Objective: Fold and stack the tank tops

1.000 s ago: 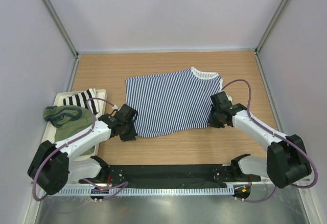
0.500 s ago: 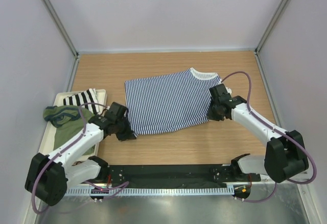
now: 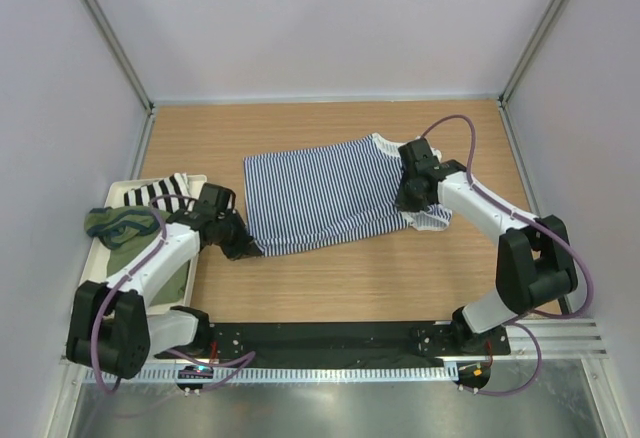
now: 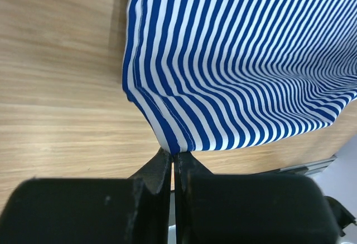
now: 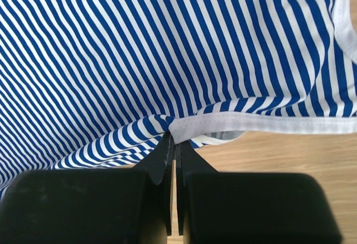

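Observation:
The navy-and-white striped tank top [image 3: 325,193] lies spread across the middle of the wooden table, its near edge lifted and turned back. My left gripper [image 3: 238,243] is shut on its near left hem corner [image 4: 170,144]. At the right, my right gripper [image 3: 405,201] is shut on the white trim [image 5: 184,128] of the same top. The olive green tank top [image 3: 125,233] with navy trim lies bunched in the tray at the left, away from both grippers.
A white tray [image 3: 196,183] stands at the left edge of the table. It also holds a cloth with wide black-and-white stripes [image 3: 152,193]. Grey walls close in the table on three sides. The arms' base rail [image 3: 330,343] runs along the near edge.
Both grippers have moved away from the near edge with the striped top's near edge in them. That edge has folded back towards the far side, and the top looks shorter front to back.

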### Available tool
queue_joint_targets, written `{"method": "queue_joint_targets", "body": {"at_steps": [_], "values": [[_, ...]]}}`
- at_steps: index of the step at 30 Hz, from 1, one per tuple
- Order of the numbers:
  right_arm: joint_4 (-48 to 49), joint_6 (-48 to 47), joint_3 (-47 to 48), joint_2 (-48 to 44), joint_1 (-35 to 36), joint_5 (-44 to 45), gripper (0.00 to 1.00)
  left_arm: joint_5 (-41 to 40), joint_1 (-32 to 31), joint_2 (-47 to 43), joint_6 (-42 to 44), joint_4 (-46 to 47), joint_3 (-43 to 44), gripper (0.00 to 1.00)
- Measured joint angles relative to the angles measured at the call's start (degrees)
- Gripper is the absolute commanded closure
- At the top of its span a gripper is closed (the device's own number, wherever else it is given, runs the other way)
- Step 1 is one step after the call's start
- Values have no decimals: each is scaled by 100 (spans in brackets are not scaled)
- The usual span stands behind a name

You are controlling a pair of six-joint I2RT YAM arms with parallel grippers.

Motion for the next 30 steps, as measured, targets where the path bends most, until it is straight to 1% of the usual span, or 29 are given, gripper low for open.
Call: {"method": "queue_joint_targets", "body": {"at_steps": [10, 16, 25, 30], "values": [[28, -59, 662, 691, -258, -2, 98, 46, 365, 833, 227, 291, 675, 100], [28, -85, 1049, 1067, -317, -2, 97, 11, 459, 1351, 269, 387, 1032, 100], [20, -105, 1668, 1705, -326, 22, 97, -225, 586, 1943, 389, 466, 1510, 100], [-11, -105, 2251, 2291, -341, 76, 97, -330, 699, 2310, 393, 627, 1742, 100]]}}
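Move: Both hands hold the near side of the striped tank top, about 4 cm above the table. The top's far left corner lies some 28 cm ahead of the left hand and 5 cm to its left; the black-white striped top in the tray is about 14 cm ahead and 24 cm left. The far armhole corner is roughly 22 cm ahead of the right hand and 5 cm left, the near strap some 6 cm to its right and 2 cm back. Keep both grippers shut on the tank top's near edge and carry it forward over the lying cloth towards the far edge, about 11 cm with the left and 10 cm with the right. Bring the left gripper slightly to its left as well, up a touch at first and then gently down; let the right sink a little near the end, wrists almost unturned. ##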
